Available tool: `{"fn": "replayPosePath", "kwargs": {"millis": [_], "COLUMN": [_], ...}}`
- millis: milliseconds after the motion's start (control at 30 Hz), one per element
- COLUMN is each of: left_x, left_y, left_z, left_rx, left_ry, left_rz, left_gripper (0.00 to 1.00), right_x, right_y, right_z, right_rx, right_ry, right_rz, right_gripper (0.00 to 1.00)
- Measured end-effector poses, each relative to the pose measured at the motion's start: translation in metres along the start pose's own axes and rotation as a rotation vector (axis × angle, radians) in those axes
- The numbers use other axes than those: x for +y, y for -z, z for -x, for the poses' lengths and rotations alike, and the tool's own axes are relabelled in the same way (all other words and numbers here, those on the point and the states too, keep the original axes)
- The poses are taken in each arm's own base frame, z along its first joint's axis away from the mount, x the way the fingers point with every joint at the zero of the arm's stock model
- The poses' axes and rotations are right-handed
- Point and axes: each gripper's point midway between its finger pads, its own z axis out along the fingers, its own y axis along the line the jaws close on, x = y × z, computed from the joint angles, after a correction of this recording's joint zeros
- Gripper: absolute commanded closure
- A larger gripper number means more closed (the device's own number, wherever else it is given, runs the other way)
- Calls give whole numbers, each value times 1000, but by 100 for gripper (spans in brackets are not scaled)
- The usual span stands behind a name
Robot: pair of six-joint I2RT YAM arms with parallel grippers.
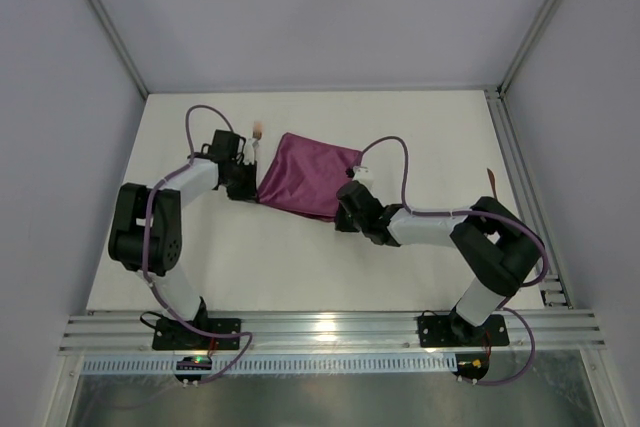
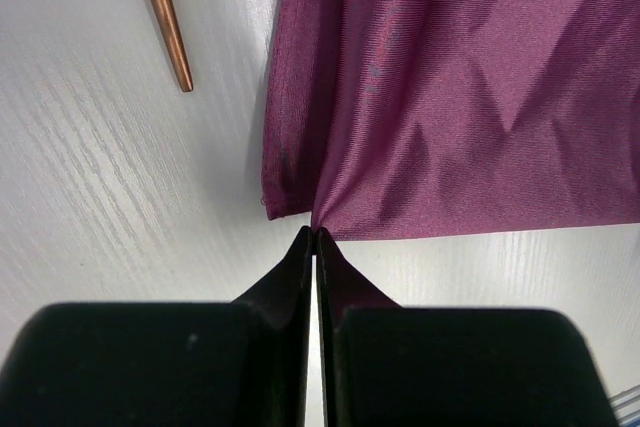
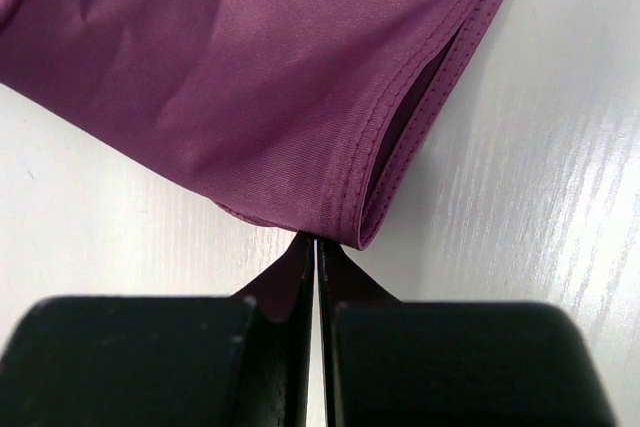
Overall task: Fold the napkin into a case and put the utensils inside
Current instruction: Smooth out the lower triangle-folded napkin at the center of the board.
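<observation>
The magenta napkin lies folded over on the white table, creased, with a doubled hem showing in the right wrist view. My left gripper is shut on the napkin's near-left corner; the cloth puckers to a point at its tips. My right gripper is shut on the folded near-right corner, tips at the hem. One copper utensil, a fork, lies just left of the napkin's far corner; its handle shows in the left wrist view. A second utensil lies far right.
Grey walls close in the table on three sides. A metal rail runs along the right edge beside the far-right utensil, and another rail crosses the front by the arm bases. Bare white table lies in front of the napkin.
</observation>
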Motion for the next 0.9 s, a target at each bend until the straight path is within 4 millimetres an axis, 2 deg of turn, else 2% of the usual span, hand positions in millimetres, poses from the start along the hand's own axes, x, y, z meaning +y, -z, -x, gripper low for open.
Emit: {"fn": "replayPosePath", "kwargs": {"millis": [167,300,333,467,567,700,767,833,900], "left_x": [2,5,7,14,12,-2,-19,-38,-50], "left_y": [-3,-4,-3,0,12,35,40,39,32], "left_z": [-3,-3,-2,1,8,22,25,20,4], "left_rx": [12,13,12,0,-33,-108,-132,-145,-138], "left_ry": [-8,-16,-21,-35,-80,-240,-387,-552,-716], "left_rz": [3,7,12,21,18,-6,-24,-52,-80], "left_gripper": [100,77,75,73,73,71,68,64,62], "right_x": [1,-4,-7,-7,-7,-5,-4,-4,-3], "right_y": [1,1,1,1,1,1,1,1,1], "right_z": [-3,-6,-7,-7,-7,-8,-8,-8,-9], "right_rx": [21,42,50,59,64,72,75,78,80], "right_ry": [53,109,119,145,157,164,164,164,164], "right_rz": [27,23,18,30,37,45,48,50,52], "right_gripper": [97,97,97,97,97,97,97,97,97]}}
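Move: The left fingers are shut on the napkin's left corner, at the fingertips. The napkin's middle lies about 5 cm ahead and 11 cm to the right of this hand, about 1 cm lower; the fork's middle is roughly 10 cm straight ahead, just as low. The right fingers pinch the napkin's right corner; from this hand the napkin's middle is about 11 cm ahead, 5 cm left and 1 cm down. Left hand releases the left corner, rises and swings right about 5 cm each, turning clockwise; right keeps pinching. ##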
